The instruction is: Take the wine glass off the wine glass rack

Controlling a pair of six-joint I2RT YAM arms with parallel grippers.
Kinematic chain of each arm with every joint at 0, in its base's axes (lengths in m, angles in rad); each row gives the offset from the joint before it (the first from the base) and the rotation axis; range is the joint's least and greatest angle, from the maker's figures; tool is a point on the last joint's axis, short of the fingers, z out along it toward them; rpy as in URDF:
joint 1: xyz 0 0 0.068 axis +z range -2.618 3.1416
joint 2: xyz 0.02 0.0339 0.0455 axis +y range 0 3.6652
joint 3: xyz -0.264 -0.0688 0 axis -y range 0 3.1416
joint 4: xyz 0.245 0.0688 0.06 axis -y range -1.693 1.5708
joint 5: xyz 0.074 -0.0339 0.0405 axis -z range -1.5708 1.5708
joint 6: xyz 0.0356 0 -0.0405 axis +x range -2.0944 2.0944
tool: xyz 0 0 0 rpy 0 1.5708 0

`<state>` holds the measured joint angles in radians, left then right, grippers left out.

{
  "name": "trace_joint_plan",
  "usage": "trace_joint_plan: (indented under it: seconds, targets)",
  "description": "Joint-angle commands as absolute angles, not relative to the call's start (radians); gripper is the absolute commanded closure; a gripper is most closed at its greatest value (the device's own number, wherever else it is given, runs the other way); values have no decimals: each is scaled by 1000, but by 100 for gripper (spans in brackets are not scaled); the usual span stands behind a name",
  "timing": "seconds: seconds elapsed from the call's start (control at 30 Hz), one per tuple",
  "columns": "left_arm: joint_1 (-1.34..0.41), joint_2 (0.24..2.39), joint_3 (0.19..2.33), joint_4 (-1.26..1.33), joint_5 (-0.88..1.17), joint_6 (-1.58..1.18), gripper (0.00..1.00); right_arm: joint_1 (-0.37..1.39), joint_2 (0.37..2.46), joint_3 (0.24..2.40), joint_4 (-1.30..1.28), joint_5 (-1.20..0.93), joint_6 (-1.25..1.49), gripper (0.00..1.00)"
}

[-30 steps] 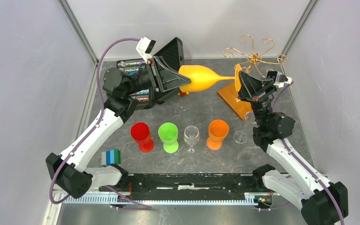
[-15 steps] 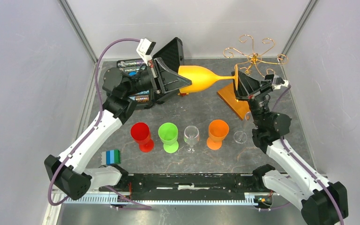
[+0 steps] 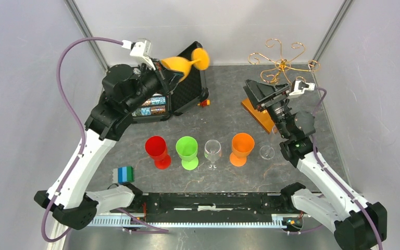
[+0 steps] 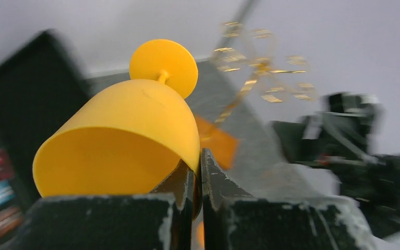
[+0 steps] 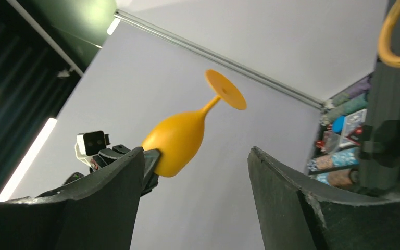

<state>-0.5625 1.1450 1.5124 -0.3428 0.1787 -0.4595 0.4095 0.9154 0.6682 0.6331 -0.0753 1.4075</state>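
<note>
The yellow wine glass [image 3: 183,62] hangs in the air at the back left, above the black case and clear of the wine glass rack. My left gripper [image 3: 169,71] is shut on the wall of its bowl, one finger inside the rim and one outside [image 4: 198,156]. The glass [image 4: 130,122] points its round foot [image 4: 164,66] away from me. The gold wire rack [image 3: 281,62] stands at the back right on its wooden base [image 3: 261,117], with nothing hanging on the arms I can see. My right gripper [image 3: 250,95] stands open beside the rack, empty [image 5: 195,156], and sees the glass [image 5: 179,136] far off.
A row stands mid-table: a red cup [image 3: 156,149], a green cup [image 3: 187,151], a clear stemmed glass [image 3: 213,152], an orange cup [image 3: 241,147] and a small clear glass [image 3: 266,152]. An open black case [image 3: 190,86] sits at the back left, and a blue-green block [image 3: 124,174] lies near left.
My right gripper has opened and let go of the glass's foot. My left arm has swung back and to the left, carrying the glass away from the rack.
</note>
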Motion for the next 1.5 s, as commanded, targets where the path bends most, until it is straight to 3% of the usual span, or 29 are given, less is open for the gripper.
trace_joint_plan:
  seconds: [0.0,0.17,0.47,0.9,1.13,1.47]
  targets:
    - [-561,1139,1547,-720,-276,-200,98,403,883,708,539,-89,1213,23]
    - [-558,1169,1530,-966,-406,-248,98,404,808,748,411,-29,1034,23]
    - [-552,1123,1374,-1097,-575,-338,98,403,639,737,236,197,862,23]
    - [-240,1169,1152,-1054,-250,-296,98,403,578,709,155,285,851,23]
    - [-208,1190,1107,-1052,-143,-303,98,403,563,703,143,310,853,24]
    - [-207,1192,1083,-1068,-181,-316,98,403,572,698,140,300,865,24]
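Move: The left hand holds the yellow wine glass by its rim, on its side in the air; its goal, the bare table spot at the left end of the glass row, is some 21 cm to the left, 5 cm back and 48 cm below. The red glass stands about 11 cm left and 9 cm back, the green one straight left-right level and 10 cm back, both some 40 cm lower. From the empty right hand that spot is roughly 40 cm left, 6 cm back and 42 cm down. Keeping its pinch on the rim, the left hand swings the yellow glass down about 32 cm and some 20 cm to its left, at first slightly forward and then a little back, slowing to a near stop over the spot beside the red glass, while the wrist turns almost 80 degrees so the fingers go from level to pointing mostly down and the glass's foot faces the table. Meanwhile the right hand, fingers staying wide open, withdraws to its right and slightly back, away from the handover place, rolling right side up and turning clockwise. ##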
